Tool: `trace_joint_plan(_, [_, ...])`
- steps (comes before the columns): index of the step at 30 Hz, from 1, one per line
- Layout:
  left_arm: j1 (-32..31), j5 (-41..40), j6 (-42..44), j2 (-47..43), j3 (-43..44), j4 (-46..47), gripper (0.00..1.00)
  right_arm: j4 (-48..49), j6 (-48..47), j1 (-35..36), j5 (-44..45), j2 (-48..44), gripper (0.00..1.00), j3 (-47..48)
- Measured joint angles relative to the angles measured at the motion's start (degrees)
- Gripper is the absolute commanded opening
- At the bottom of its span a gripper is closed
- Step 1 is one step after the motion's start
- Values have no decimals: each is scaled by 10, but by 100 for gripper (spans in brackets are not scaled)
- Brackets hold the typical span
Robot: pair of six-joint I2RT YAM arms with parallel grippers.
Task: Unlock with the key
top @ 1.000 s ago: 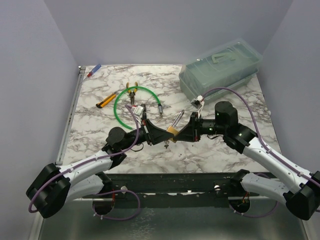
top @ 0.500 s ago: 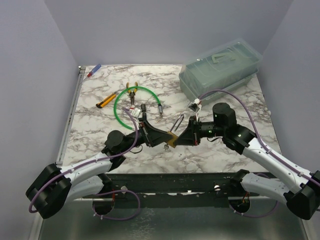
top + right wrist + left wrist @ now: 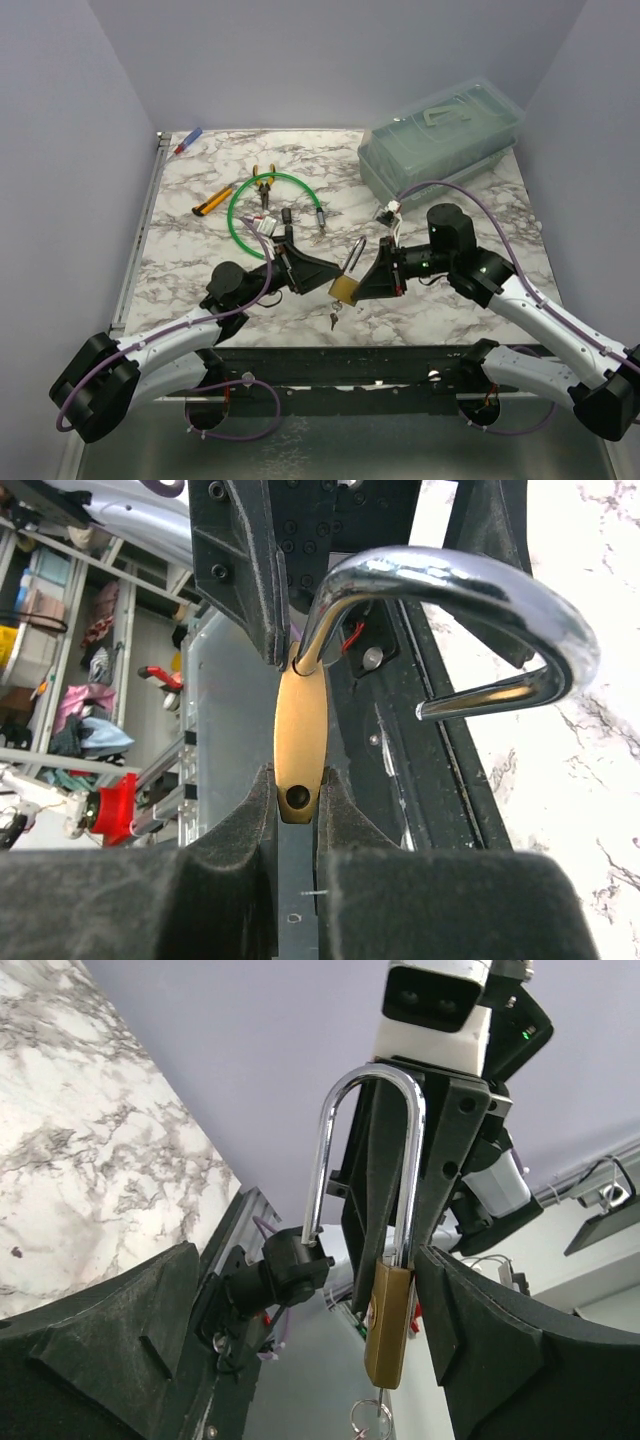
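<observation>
My right gripper is shut on the small brass padlock, pinching its flat body between both pads. The silver shackle is swung out, with one leg free of the body. The tiny silver key hangs from the lock's underside with its ring, above the table's near edge. My left gripper is open, its jaws spread wide on either side of the padlock. The lock is close to the left gripper's right finger, and that gripper holds nothing.
A green cable loop lies behind the grippers, with a yellow-handled tool beside it. A yellow and black knife and a marker lie at the back left. A clear plastic box stands at the back right.
My left gripper has opened wide and let go of the padlock, and the key dangles from the lock. The right gripper has carried the padlock a little toward the near edge.
</observation>
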Motion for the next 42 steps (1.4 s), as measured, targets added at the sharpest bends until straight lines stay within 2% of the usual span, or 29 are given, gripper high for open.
trace_joint_plan(11, [9, 6, 10, 29, 44, 9, 62, 7, 2, 0, -59, -12, 1, 1])
trace_joint_plan(20, [34, 7, -7, 68, 43, 37, 62, 24, 5, 0, -89, -32, 1, 1])
trace_joint_plan(32, [38, 89, -63, 187, 69, 190, 59, 37, 5, 0, -93, -15, 1, 1])
trace_joint_plan(36, [38, 112, -96, 235, 74, 259, 55, 39, 5, 0, -93, -6, 1, 1])
trace_joint_plan(42, [38, 131, -125, 281, 87, 280, 52, 43, 5, 0, -93, -1, 1, 1])
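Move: The open shackle of the padlock stands about 2 cm ahead of the left hand, 3 cm to its right and 4 cm above it; the lock body is about 3 cm back, 2 cm to its right and 1 cm higher. The keys hang below the body, some 6 cm back, 2 cm right and 2 cm below. From the right hand, which grips the body, the shackle lies about 4 cm ahead, level sideways and 3 cm up, the keys about 3 cm back, 2 cm left and 3 cm down. The padlock stays pinched in the right hand, which draws it about 3 cm back and 3 cm up while turning some 10 degrees counter-clockwise, then eases about 1 cm forward and down. Beside it the empty left hand rises 2 cm and sinks again, goes 3 cm forward, then about 3 cm right past the shackle, swinging clockwise, its wide-open fingers closing to about half; whether they touch the shackle can't be seen. ##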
